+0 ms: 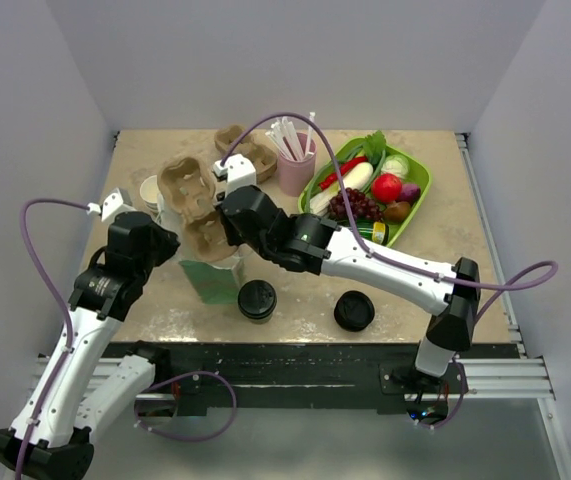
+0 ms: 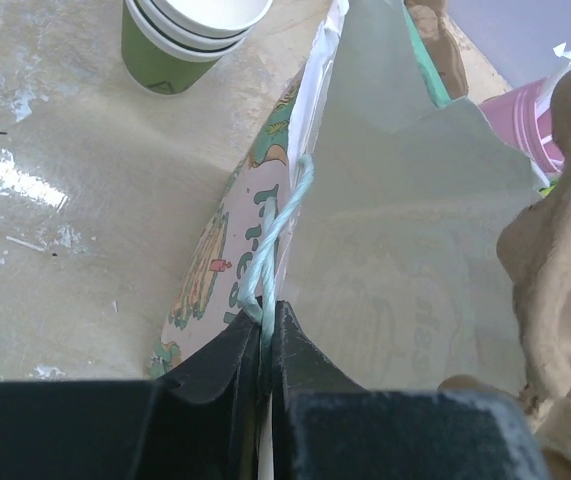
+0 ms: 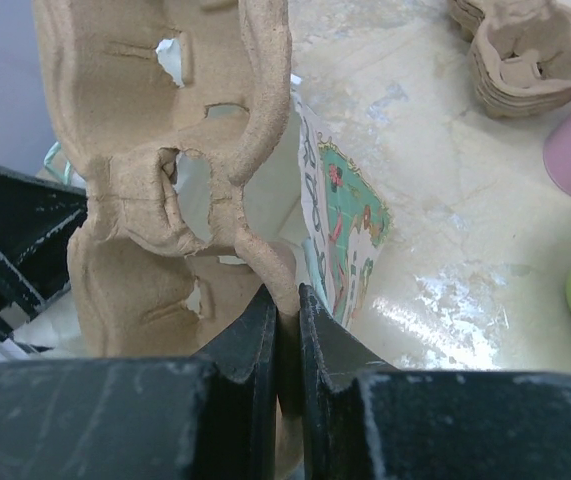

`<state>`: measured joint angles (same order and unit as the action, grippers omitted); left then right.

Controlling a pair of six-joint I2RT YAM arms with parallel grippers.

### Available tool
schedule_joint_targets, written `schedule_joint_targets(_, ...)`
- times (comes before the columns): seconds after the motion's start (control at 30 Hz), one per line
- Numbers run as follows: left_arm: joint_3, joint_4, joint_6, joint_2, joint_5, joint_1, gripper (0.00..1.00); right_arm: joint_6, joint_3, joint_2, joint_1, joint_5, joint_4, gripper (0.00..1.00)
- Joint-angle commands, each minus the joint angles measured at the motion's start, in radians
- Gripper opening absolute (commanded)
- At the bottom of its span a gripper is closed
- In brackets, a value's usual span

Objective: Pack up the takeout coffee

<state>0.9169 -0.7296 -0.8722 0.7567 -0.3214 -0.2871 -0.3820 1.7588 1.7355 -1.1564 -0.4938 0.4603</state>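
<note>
The takeout coffee [image 1: 257, 299], a small cup with a black lid, stands on the table near the front edge, just right of the green paper bag [image 1: 211, 279]. My left gripper [image 2: 266, 318] is shut on the bag's pale blue twisted handle [image 2: 283, 225] and holds the bag's mouth [image 2: 405, 250] apart. My right gripper [image 3: 287, 305] is shut on the rim of a brown cardboard cup carrier [image 3: 165, 130], which hangs upright over the bag's opening [image 3: 340, 230]. In the top view the carrier [image 1: 193, 203] sits between both grippers, above the bag.
A low stack of black lids [image 1: 354, 311] lies right of the coffee. White lidless cups [image 2: 190, 35] stand at the left. More carriers [image 1: 246, 150], a pink cup with straws [image 1: 295, 168] and a green tray of toy food [image 1: 417, 205] stand at the back.
</note>
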Motion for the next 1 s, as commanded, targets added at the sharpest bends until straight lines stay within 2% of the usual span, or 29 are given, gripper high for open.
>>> schedule_joint_targets(0.0,-0.006,-0.025,-0.033,-0.005,-0.025,0.008,0.07,-0.041,-0.021,-0.025,-0.037,-0.075,0.046,0.00)
schedule_joint_targets(0.13,-0.016,-0.014,-0.034,-0.013,-0.005,0.008,0.07,-0.107,-0.073,-0.019,-0.060,-0.118,0.011,0.03)
schedule_joint_targets(0.3,-0.027,-0.010,-0.017,-0.031,0.034,0.008,0.07,-0.166,-0.104,-0.010,-0.071,-0.247,-0.032,0.02)
schedule_joint_targets(0.43,-0.033,-0.016,-0.014,-0.040,0.028,0.008,0.07,-0.170,-0.160,-0.024,-0.072,-0.227,-0.089,0.05)
schedule_joint_targets(0.47,-0.030,-0.020,-0.014,-0.040,0.024,0.008,0.07,-0.167,-0.166,-0.027,-0.074,-0.217,-0.089,0.11)
schedule_joint_targets(0.57,-0.032,-0.021,-0.010,-0.039,0.022,0.008,0.07,-0.150,-0.171,-0.036,-0.074,-0.192,-0.077,0.18)
schedule_joint_targets(0.7,-0.027,-0.017,0.001,-0.036,0.028,0.008,0.07,-0.110,-0.176,-0.051,-0.077,-0.095,-0.084,0.41)
schedule_joint_targets(0.8,-0.026,-0.021,0.007,-0.037,0.025,0.008,0.08,-0.092,-0.177,-0.074,-0.077,-0.072,-0.089,0.47)
schedule_joint_targets(0.97,-0.026,-0.017,0.032,-0.037,0.033,0.008,0.08,-0.026,-0.163,-0.105,-0.077,-0.091,-0.114,0.61)
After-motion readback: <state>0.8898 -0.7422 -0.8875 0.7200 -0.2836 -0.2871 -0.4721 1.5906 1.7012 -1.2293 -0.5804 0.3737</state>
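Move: The right hand already holds the upright cup carrier over the open takeout bag, whose middle lies roughly 17 cm below it and 6 cm to its left. From the left hand, which pinches the bag's twine handle and rim, the bag's middle is about 7 cm right, 3 cm ahead and 11 cm lower. The lidded coffee cup stands some 8 cm back and 6 cm right of the right hand, the paper cup stack about 16 cm ahead and 20 cm left, both roughly 25 cm below. Down by nearly 5 cm and slightly back, the right hand lowers the carrier into the bag's mouth, turning some 10 degrees clockwise on the way. Near the bottom its fingers open to about half and let go of the carrier, the hand easing a little farther back and starting up as the turn unwinds. The left hand keeps the bag's edge and handle pinched, nearly still. ##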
